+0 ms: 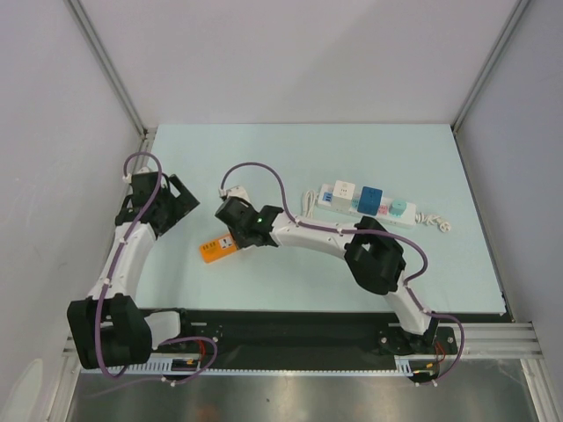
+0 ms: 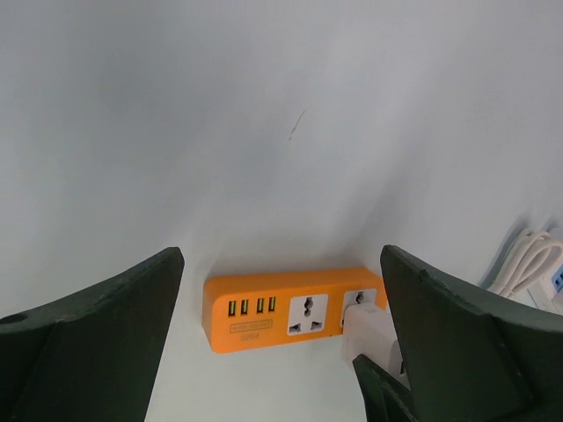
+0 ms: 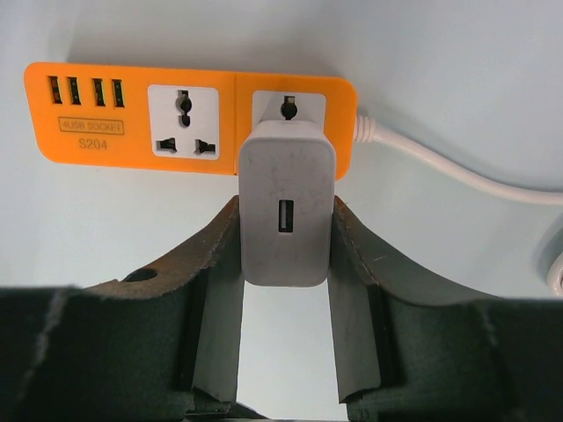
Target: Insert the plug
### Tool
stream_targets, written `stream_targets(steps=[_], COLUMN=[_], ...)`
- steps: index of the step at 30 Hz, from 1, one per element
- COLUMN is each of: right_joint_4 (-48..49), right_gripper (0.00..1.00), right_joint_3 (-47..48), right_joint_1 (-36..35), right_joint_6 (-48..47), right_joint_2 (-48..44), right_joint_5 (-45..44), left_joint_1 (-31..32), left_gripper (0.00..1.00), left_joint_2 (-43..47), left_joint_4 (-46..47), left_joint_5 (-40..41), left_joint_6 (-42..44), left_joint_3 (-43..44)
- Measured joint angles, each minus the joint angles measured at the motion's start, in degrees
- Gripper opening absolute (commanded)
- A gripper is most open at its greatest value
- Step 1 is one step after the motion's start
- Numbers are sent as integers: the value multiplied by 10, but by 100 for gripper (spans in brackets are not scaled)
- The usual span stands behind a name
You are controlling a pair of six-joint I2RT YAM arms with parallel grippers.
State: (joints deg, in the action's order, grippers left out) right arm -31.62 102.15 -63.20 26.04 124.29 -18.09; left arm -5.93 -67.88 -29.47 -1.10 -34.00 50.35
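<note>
The blue plug (image 1: 370,198) sits on the white power strip (image 1: 325,195) at the back right, far from both grippers. My right gripper (image 3: 287,211) is shut on a white USB charger (image 3: 287,176), its fingers (image 3: 211,264) on the charger's two sides. The charger stands against the right socket of an orange power strip (image 3: 132,114), and its pins are hidden. In the top view that orange power strip (image 1: 215,251) lies on the left part of the table under my right gripper (image 1: 236,230). My left gripper (image 2: 281,255) is open and empty, facing the orange power strip (image 2: 264,312) and charger (image 2: 374,334) from the left.
The white power strip also carries a white block (image 1: 343,189) and teal and pink blocks (image 1: 396,208). Its coiled white cable (image 1: 310,200) lies beside it. The orange strip's white cord (image 3: 457,171) runs off to the right. Walls enclose the table on three sides.
</note>
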Motion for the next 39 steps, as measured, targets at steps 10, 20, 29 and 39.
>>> stream_targets(steps=[10,20,29,39], right_joint_4=[-24,-36,-87,-97], right_gripper=[0,20,82,100], right_joint_3=[48,64,83,76], right_joint_1=[2,-2,0,18], right_joint_6=[-13,-15,-15,-41], right_joint_2=[30,38,48,-25], right_joint_5=[5,-7,7,19], left_joint_1=[0,0,0,-2], left_gripper=[100,100,100,100], left_joint_2=[10,11,11,21], left_joint_4=[-5,-7,-7,14], left_joint_5=[25,25,24,-45], left_joint_6=[0,0,0,29], left_joint_3=[0,0,0,0])
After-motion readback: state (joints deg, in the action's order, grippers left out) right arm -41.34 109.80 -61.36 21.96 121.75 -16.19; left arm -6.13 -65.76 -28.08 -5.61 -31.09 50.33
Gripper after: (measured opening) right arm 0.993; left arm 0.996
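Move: Between the right fingers the plug is already on the orange power strip, at the cord-side outlet, which sits about 1 cm ahead, 1 cm left and 3 cm below that hand. The strip's middle is some 5 cm left, 1 cm back and 4 cm down. The coiled cord lies roughly 16 cm right, 7 cm ahead, 5 cm lower. From the left hand the outlet is about 15 cm right, 4 cm back and 10 cm down. Holding the plug against the orange strip's outlet, the right hand first carries on about 1 cm left and slightly forward. Then its fingers open wide and let go of the plug while it shifts roughly 2 cm back to the right and climbs some 6 cm clear. The empty, open left hand only drifts, ending with about 2 cm to the right and a slight rise. ##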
